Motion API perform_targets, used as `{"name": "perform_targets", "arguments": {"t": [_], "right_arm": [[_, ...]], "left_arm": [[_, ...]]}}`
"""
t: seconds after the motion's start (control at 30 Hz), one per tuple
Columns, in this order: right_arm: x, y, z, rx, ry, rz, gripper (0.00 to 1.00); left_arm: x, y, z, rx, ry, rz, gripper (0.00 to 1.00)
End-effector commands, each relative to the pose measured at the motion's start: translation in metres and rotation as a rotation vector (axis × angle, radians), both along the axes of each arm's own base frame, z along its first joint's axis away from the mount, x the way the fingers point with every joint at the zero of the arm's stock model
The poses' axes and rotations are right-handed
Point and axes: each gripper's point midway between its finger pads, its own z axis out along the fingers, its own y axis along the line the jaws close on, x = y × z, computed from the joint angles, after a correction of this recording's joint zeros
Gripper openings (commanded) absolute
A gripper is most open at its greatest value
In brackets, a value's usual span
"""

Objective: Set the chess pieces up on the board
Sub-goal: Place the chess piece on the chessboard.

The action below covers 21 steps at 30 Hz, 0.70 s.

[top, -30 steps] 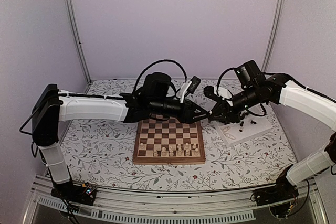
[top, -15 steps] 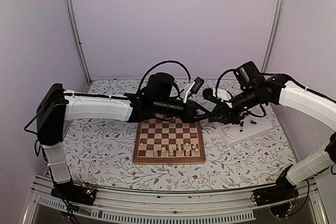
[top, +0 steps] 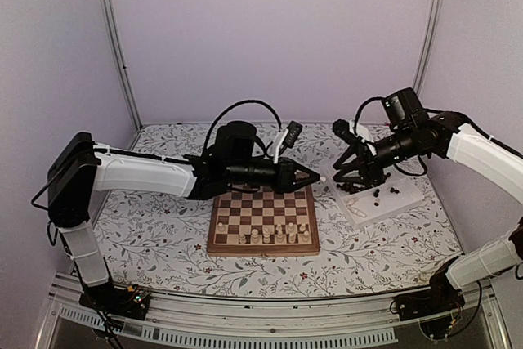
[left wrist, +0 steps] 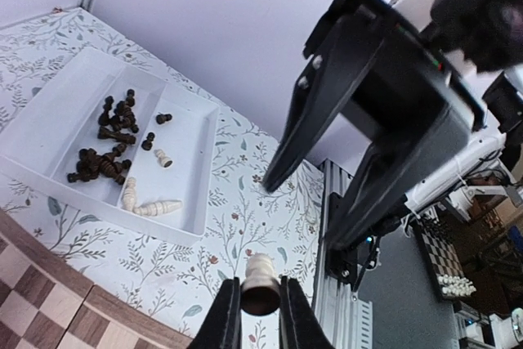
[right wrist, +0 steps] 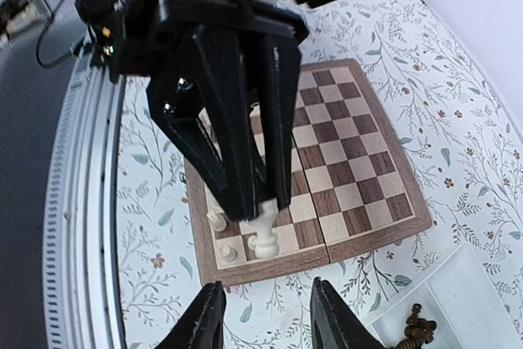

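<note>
My left gripper (top: 315, 177) (left wrist: 261, 306) is shut on a pale cream chess piece (left wrist: 261, 283) (right wrist: 265, 228), held in the air beyond the board's far right corner. The right gripper (top: 346, 179) (right wrist: 265, 316) stands open just to the right of it, apart from the piece, with nothing between its fingers. The board (top: 261, 217) (right wrist: 359, 169) lies in the middle, with several cream chess pieces (top: 274, 234) standing on its near rows. In the right wrist view the left fingers (right wrist: 237, 145) hang over the board's edge.
A white partitioned tray (top: 402, 199) (left wrist: 194, 171) lies right of the board, with several dark pieces (left wrist: 106, 140) in one compartment and a few cream ones (left wrist: 152, 207) beside them. A floral cloth covers the table. Walls and metal posts close in the back.
The right gripper has opened, let go of the cream piece and drawn back to the right. The left gripper has shut on the piece and pulled slightly left.
</note>
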Motion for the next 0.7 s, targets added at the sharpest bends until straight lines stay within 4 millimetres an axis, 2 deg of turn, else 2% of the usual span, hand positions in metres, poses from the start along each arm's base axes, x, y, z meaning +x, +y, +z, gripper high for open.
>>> {"name": "perform_targets", "arguments": {"t": [0.0, 0.07, 0.13, 0.3, 0.5, 0.67], "right_arm": [[0.001, -0.01, 0.063, 0.294, 0.138, 0.013, 0.38], [0.003, -0.015, 0.073, 0.393, 0.245, 0.02, 0.38], [0.006, -0.015, 0.072, 0.443, 0.368, 0.01, 0.38], [0.012, -0.007, 0.067, 0.499, 0.552, 0.036, 0.41], [0.02, -0.001, 0.063, 0.519, 0.657, 0.049, 0.43], [0.016, 0.004, 0.06, 0.518, 0.678, 0.068, 0.41]], "left_arm": [[0.027, 0.024, 0.06, -0.198, -0.091, 0.155, 0.12], [0.029, 0.028, 0.065, -0.24, -0.102, 0.18, 0.11], [0.03, 0.028, 0.069, -0.274, -0.109, 0.19, 0.11], [0.027, 0.018, 0.075, -0.323, -0.124, 0.166, 0.11], [0.021, 0.005, 0.075, -0.336, -0.124, 0.142, 0.11], [0.016, -0.004, 0.072, -0.335, -0.119, 0.116, 0.11]]}}
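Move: The pale chess piece is already pinched in the left fingertips, its middle about 2 cm to their right; the open right fingers stand some 5 cm right of the left hand and 3 cm higher. From the right hand, the piece lies about 4 cm left and 3 cm below. Roughly 21 cm below the left hand, the chessboard's middle is 5 cm ahead and 13 cm left, the tray's 15 cm ahead and 19 cm right. The chess piece, kept pinched by the left fingers, is carried up about 6 cm and slightly forward, swinging left and partly back while its fingers tilt up to about level. The half-open right gripper rises some 5 cm and slightly forward, dips right, then returns beside the piece's free end, fingers levelling as it rolls about 35 degrees, without touching. ##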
